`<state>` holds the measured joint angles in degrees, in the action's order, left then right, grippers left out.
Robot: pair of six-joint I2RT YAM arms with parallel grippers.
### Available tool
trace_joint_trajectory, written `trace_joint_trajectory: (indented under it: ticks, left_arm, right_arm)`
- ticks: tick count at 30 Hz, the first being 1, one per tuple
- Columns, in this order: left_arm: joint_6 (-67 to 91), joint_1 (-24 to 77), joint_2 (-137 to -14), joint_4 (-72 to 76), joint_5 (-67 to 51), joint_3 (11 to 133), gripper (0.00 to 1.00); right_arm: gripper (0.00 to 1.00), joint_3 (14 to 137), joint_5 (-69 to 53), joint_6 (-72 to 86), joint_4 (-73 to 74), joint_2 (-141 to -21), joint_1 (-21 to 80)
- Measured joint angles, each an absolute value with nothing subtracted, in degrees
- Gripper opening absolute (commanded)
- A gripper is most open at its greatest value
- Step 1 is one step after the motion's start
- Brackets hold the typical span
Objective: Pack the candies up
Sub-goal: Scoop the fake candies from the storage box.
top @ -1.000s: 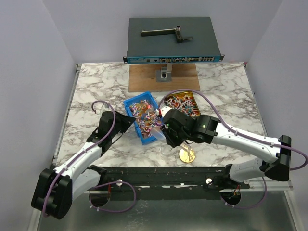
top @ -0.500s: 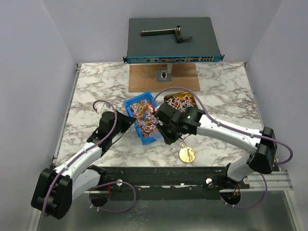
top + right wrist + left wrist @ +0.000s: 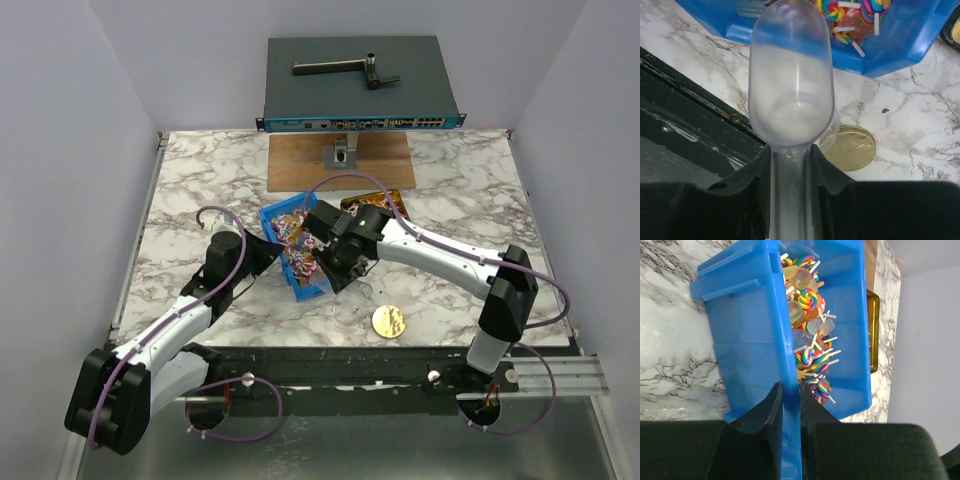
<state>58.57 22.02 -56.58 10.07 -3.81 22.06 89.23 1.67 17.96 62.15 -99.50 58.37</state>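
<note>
The candies point(image 3: 810, 340), small swirl sweets on white sticks, fill a blue bin point(image 3: 290, 215) at the table's middle. My left gripper point(image 3: 790, 390) is shut on the bin's left wall point(image 3: 785, 315), one finger inside and one outside, and shows from above as the left gripper point(image 3: 270, 258). My right gripper point(image 3: 790, 155) is shut on the handle of a clear plastic scoop point(image 3: 791, 75). The scoop's bowl is empty and hangs over the bin's near corner point(image 3: 900, 45), just short of the candies point(image 3: 850, 12). From above, the right gripper point(image 3: 338, 268) sits at the bin's right side.
A round gold lid point(image 3: 388, 321) lies flat near the front edge, also the gold lid point(image 3: 852, 147). A gold tin point(image 3: 385, 203) holding more sweets stands behind the right arm, partly hidden. A wooden board point(image 3: 340, 160) and a network switch point(image 3: 360, 95) stand at the back.
The right arm has swung left and back with the scoop, covering most of the gold tin and bringing the wrist beside the bin. The left arm holds still.
</note>
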Motion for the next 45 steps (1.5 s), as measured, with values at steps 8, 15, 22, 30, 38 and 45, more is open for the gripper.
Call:
trace_joint_trajectory:
  ticks: [8,15,22,30,38,45]
  left_arm:
    - [56.9,22.0,-57.5,10.6,-5.1,22.5,0.00]
    - [55.6,22.0,-57.6,10.7,-5.9,22.6,0.00]
    - [55.2,22.0,-57.3,10.7,-5.9,22.5,0.00]
    - [55.3,22.0,-57.3,11.1,-5.9,22.2,0.00]
    - [56.5,22.0,-57.8,11.6,-5.1,22.2,0.00]
    - [58.1,21.6,-57.8,12.0,-1.8,22.1,0.00]
  right_arm:
    - [0.01,94.0,-0.5,18.0,64.3,-105.6,57.7]
    - [0.01,97.0,-0.9,18.0,63.7,-109.4,56.7]
    - [0.01,97.2,-0.5,19.5,60.1,-110.2,55.4]
    - [0.01,94.6,0.3,20.9,52.6,-110.2,54.1]
    - [0.01,94.1,-2.0,20.9,50.4,-110.5,52.0]
    - [0.01,94.8,-4.1,20.1,46.9,-112.4,50.4]
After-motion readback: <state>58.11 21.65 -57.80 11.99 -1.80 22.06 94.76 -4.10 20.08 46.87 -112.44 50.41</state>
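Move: The fake candies lie in the blue storage box, their middle about 9 cm ahead of the right hand, 8 cm to its left and 8 cm below; that hand already holds the clear scoop. The candy tin stands some 17 cm ahead and 10 cm to its right, the gold lid about 7 cm back and 12 cm right. From the left hand, gripping the box's left rim, the candies are 2 cm ahead, 5 cm right and 5 cm below. Right hand drives the scoop forward about 8 cm, left and down, into the candies; left keeps the rim pinched. ##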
